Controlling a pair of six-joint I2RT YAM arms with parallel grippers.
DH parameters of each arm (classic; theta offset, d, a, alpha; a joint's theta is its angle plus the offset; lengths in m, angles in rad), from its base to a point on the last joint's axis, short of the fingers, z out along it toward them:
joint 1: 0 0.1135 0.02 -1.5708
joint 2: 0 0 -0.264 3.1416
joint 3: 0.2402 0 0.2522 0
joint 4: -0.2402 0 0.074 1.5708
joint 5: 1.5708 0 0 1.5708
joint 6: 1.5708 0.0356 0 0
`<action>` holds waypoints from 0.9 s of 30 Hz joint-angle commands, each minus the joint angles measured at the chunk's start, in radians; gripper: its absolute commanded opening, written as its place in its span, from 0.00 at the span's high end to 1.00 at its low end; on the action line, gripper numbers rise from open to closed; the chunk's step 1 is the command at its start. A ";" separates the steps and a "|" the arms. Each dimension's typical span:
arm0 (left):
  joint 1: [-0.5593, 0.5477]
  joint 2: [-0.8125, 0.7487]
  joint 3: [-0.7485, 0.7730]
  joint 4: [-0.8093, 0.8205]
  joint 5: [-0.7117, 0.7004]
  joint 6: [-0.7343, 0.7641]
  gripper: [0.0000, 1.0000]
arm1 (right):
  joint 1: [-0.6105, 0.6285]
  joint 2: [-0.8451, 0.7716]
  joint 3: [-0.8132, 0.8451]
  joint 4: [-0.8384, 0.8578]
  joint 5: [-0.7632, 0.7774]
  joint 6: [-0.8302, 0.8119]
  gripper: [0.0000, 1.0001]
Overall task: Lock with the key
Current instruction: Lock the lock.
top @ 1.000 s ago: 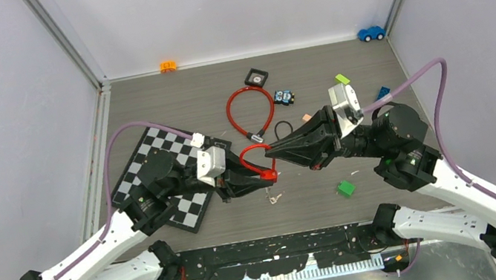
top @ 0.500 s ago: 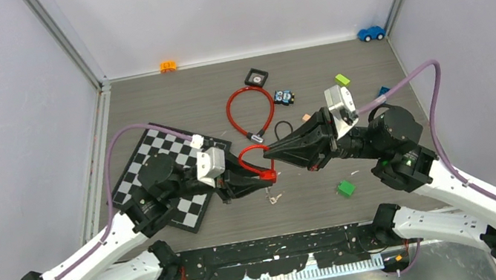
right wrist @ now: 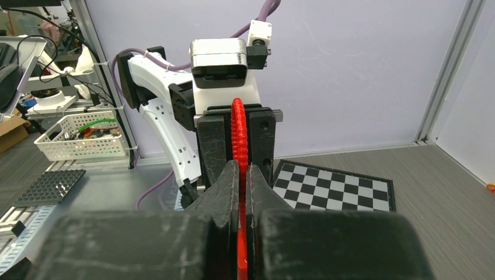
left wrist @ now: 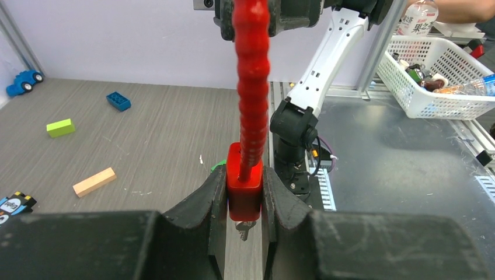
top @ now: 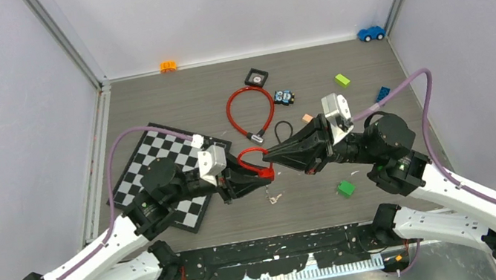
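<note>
A red cable lock is held up between both arms. Its square red lock body (left wrist: 244,191) is pinched by my left gripper (left wrist: 244,175), seen in the top view just right of the chessboard as left gripper (top: 266,175). The ribbed red cable (left wrist: 251,87) rises from the body. My right gripper (right wrist: 242,172) is shut on that cable (right wrist: 237,125), its tip (top: 268,154) several centimetres above the left gripper's. A small silver key (left wrist: 244,228) shows in the gap under the lock body; whether it sits in the lock I cannot tell. A key (top: 274,198) lies on the table below.
A second red cable lock (top: 250,109) lies farther back. The chessboard (top: 160,173) lies under the left arm. A green block (top: 346,187), lime block (top: 343,80), blue brick (top: 383,93), black square piece (top: 257,77), blue car (top: 371,33) and orange toy (top: 168,66) are scattered around.
The right arm has shifted left and lowered toward the left gripper, staying shut on the cable. The left gripper has barely moved and still holds the lock body.
</note>
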 commanded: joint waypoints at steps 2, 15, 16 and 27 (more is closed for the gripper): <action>-0.002 -0.019 0.040 0.233 -0.046 -0.017 1.00 | 0.007 0.035 -0.060 -0.098 -0.029 -0.009 0.99; -0.002 -0.050 -0.016 0.247 -0.116 -0.020 1.00 | 0.007 0.026 -0.088 -0.071 0.012 -0.007 0.91; -0.002 -0.050 -0.022 0.256 -0.115 -0.025 1.00 | 0.007 0.029 -0.083 -0.071 0.013 -0.012 0.89; -0.002 -0.076 -0.067 0.251 -0.136 -0.030 1.00 | 0.007 0.020 -0.037 -0.104 0.061 -0.080 0.73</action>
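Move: The right hand pinches the red loop; the red lock's body lies about 7 cm below it, roughly 2 cm to its left, level fore and aft. The left hand already grips that body, its middle some 1 cm above the hand point. On the table roughly 35 cm below the right hand lie the keys, about 2 cm forward and level sideways, and the green block, about 2 cm forward and 24 cm right. Left keeps gripping the red lock; right opens off its loop and sinks about 5 cm towards the lock. ##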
